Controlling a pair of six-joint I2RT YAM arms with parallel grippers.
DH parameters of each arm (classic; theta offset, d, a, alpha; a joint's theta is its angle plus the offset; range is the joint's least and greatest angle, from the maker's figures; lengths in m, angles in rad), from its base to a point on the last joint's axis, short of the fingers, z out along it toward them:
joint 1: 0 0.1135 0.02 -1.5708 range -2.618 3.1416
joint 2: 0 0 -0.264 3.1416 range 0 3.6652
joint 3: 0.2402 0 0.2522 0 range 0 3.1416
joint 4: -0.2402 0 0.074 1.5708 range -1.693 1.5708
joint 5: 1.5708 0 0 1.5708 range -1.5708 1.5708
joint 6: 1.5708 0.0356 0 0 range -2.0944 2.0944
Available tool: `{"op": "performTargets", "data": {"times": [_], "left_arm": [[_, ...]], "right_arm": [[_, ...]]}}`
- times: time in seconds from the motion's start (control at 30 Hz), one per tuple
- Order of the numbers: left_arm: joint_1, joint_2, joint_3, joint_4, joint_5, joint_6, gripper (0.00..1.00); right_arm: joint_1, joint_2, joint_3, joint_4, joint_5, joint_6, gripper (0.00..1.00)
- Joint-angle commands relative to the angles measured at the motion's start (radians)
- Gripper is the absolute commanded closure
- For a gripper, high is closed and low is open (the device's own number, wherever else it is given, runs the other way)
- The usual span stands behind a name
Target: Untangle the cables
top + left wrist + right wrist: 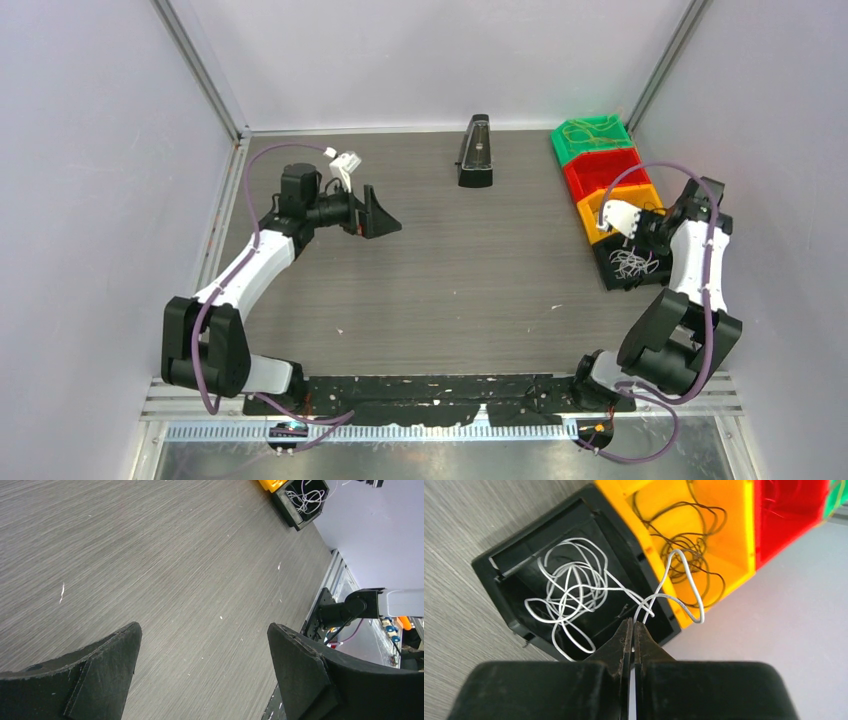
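Loose white cables [569,590] lie curled inside a black bin [494,587]. My right gripper [632,622] hangs over that bin's near corner, shut on one white cable [689,585] that loops up over the wall of the orange bin [734,510]. Dark brown cables [689,535] lie in the orange bin. From above, the right gripper [630,242] sits over the white cables [632,265] at the table's right edge. My left gripper [385,215] hovers far away at the left, open, with only bare table between its fingers [120,650].
A row of bins runs along the right wall: green [590,135] with yellow strands, red [600,170], orange [590,210], black [612,278]. A black wedge-shaped object [476,152] stands at the back centre. Grey walls close three sides.
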Motion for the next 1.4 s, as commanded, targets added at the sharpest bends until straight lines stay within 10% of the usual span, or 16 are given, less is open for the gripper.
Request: {"op": "performTargets", "data": {"times": [0.0, 0.4, 1.0, 1.37], "left_arm": [[-0.004, -0.043, -0.010, -0.010, -0.024, 0.028, 0.00], [-0.004, -0.031, 0.006, -0.019, -0.018, 0.021, 0.00], [-0.004, -0.014, 0.049, -0.123, -0.038, 0.068, 0.01], [-0.006, 0.010, 0.093, -0.168, -0.033, 0.102, 0.01]], "right_arm": [[0.011, -0.053, -0.057, 0.093, 0.020, -0.101, 0.95], [0.038, 0.164, 0.073, -0.233, 0.093, -0.149, 0.94], [0.079, 0.420, 0.157, -0.096, 0.239, -0.068, 0.94], [0.082, 0.361, 0.097, -0.044, 0.222, -0.008, 0.60]]}}
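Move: The black box, the place for the white cable still pinched in the right hand, lies about 12 cm below that hand, its middle only a centimetre or so back and to the right. The yellow box with the brown cable sits some 11 cm ahead and 5 cm left of the hand; the red box about 21 cm ahead and 8 cm left. From the left hand the black box is level ahead, some 68 cm to the right and 17 cm down. The white cable's last held loop is lowered about 11 cm into the black box by the right hand, which first eases back some 2 cm, then comes forward again and slightly right. On the way the wrist tips some 25 degrees until the fingers point nearly straight down; once low, they open about a quarter of their range around the cable. ##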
